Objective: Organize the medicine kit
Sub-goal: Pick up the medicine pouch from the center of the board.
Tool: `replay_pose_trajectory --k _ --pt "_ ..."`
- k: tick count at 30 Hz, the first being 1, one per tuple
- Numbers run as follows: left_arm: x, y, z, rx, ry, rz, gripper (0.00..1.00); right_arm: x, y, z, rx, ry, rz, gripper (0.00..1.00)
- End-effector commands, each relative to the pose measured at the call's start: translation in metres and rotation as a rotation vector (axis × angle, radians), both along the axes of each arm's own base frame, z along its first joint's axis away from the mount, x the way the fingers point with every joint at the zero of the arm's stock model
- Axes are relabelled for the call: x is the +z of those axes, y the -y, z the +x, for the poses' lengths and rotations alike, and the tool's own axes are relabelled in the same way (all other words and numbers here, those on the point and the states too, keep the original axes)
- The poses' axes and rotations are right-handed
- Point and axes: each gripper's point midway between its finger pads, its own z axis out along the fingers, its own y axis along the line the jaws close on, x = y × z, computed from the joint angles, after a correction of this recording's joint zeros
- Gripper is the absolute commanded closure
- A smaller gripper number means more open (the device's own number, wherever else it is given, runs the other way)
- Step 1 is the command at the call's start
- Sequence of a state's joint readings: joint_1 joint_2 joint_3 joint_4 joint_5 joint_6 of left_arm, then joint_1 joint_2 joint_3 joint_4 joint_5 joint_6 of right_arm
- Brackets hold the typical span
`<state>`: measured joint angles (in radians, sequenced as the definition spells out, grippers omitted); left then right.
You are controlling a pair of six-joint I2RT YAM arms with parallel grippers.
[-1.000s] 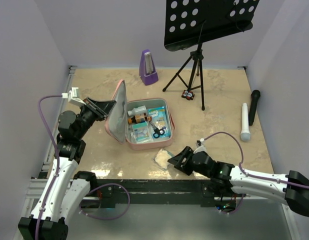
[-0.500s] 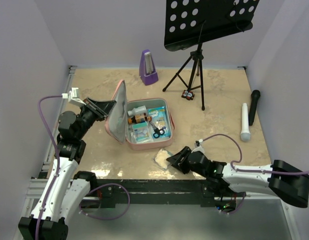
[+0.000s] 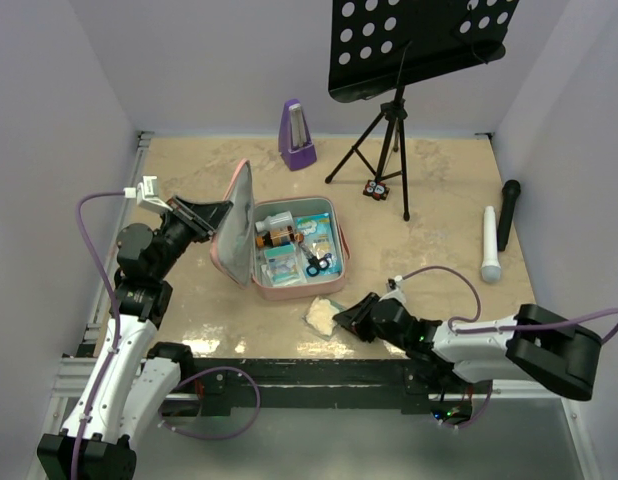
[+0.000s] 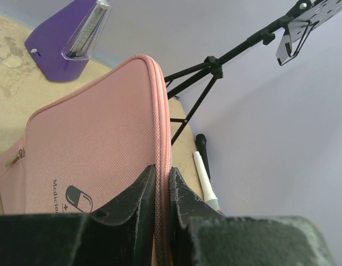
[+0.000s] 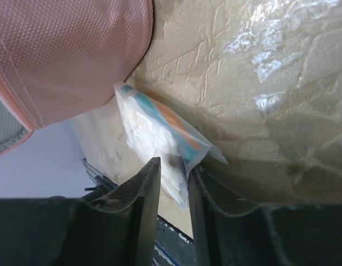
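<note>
The pink medicine kit (image 3: pixel 294 292) lies open left of centre, with several packets, a bottle and scissors in its grey tray. Its lid (image 3: pixel 236 225) stands nearly upright. My left gripper (image 3: pixel 217 212) is shut on the lid's zipped edge (image 4: pixel 159 111), one finger on each side. A clear packet (image 3: pixel 322 316) with white contents lies on the table just in front of the kit. My right gripper (image 3: pixel 341 320) is low at the packet's right end. In the right wrist view the packet (image 5: pixel 154 124) reaches between the fingers of the right gripper (image 5: pixel 174 163), which stand narrowly open around it.
A purple metronome (image 3: pixel 296 135) stands at the back. A black music stand tripod (image 3: pixel 389 140) is at back right, with a small object (image 3: pixel 376 189) by its feet. A white microphone (image 3: pixel 491 243) and a black one (image 3: pixel 508 212) lie at right. The table's front edge is close in front of the packet.
My right gripper has slid left along the front edge onto the packet's end, and its jaws have narrowed. The left arm and the lid have not moved.
</note>
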<state>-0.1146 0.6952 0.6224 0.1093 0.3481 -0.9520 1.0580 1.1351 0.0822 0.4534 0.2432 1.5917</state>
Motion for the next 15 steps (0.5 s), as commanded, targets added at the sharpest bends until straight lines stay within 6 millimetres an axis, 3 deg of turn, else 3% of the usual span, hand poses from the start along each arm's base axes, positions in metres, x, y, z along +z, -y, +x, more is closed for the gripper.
replay_pose_trajectory --k 1,6,8,15 --pt "-0.010 0.003 -0.001 -0.016 -0.016 0.003 1.00 -0.003 -0.003 0.010 -0.004 0.029 -0.027 0.76" --pt "-0.011 0.003 -0.002 -0.014 -0.017 0.010 1.00 0.012 -0.003 0.014 0.015 0.076 -0.059 0.94" --pt "-0.009 0.002 -0.002 -0.011 -0.012 0.017 1.00 0.035 -0.002 0.021 0.028 0.149 -0.099 1.00" --pt "-0.003 0.001 0.000 -0.004 -0.001 0.026 1.00 0.122 0.016 0.017 0.087 0.339 -0.164 1.00"
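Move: Directly before the right fingertips lies the medicine pouch, flat on the board, its middle about 2 cm ahead, 3 cm left and 1 cm below, its near edge already between the still parted fingers. The open box's middle is some 17 cm ahead and 8 cm left, about 2 cm up; the scissors in the box are about 12 cm ahead and 5 cm left. For the left hand, still pinching the raised lid, the pouch lies roughly 13 cm back, 22 cm right and 28 cm down. Closing on the pouch's near edge, the right hand first sinks the last half centimetre, pinches the plastic fully shut between its fingertips, then turns sharply upward, rising about 9 cm and easing barely a centimetre forward. The fingers tip up some 15 degrees during the rise and keep their hold. ##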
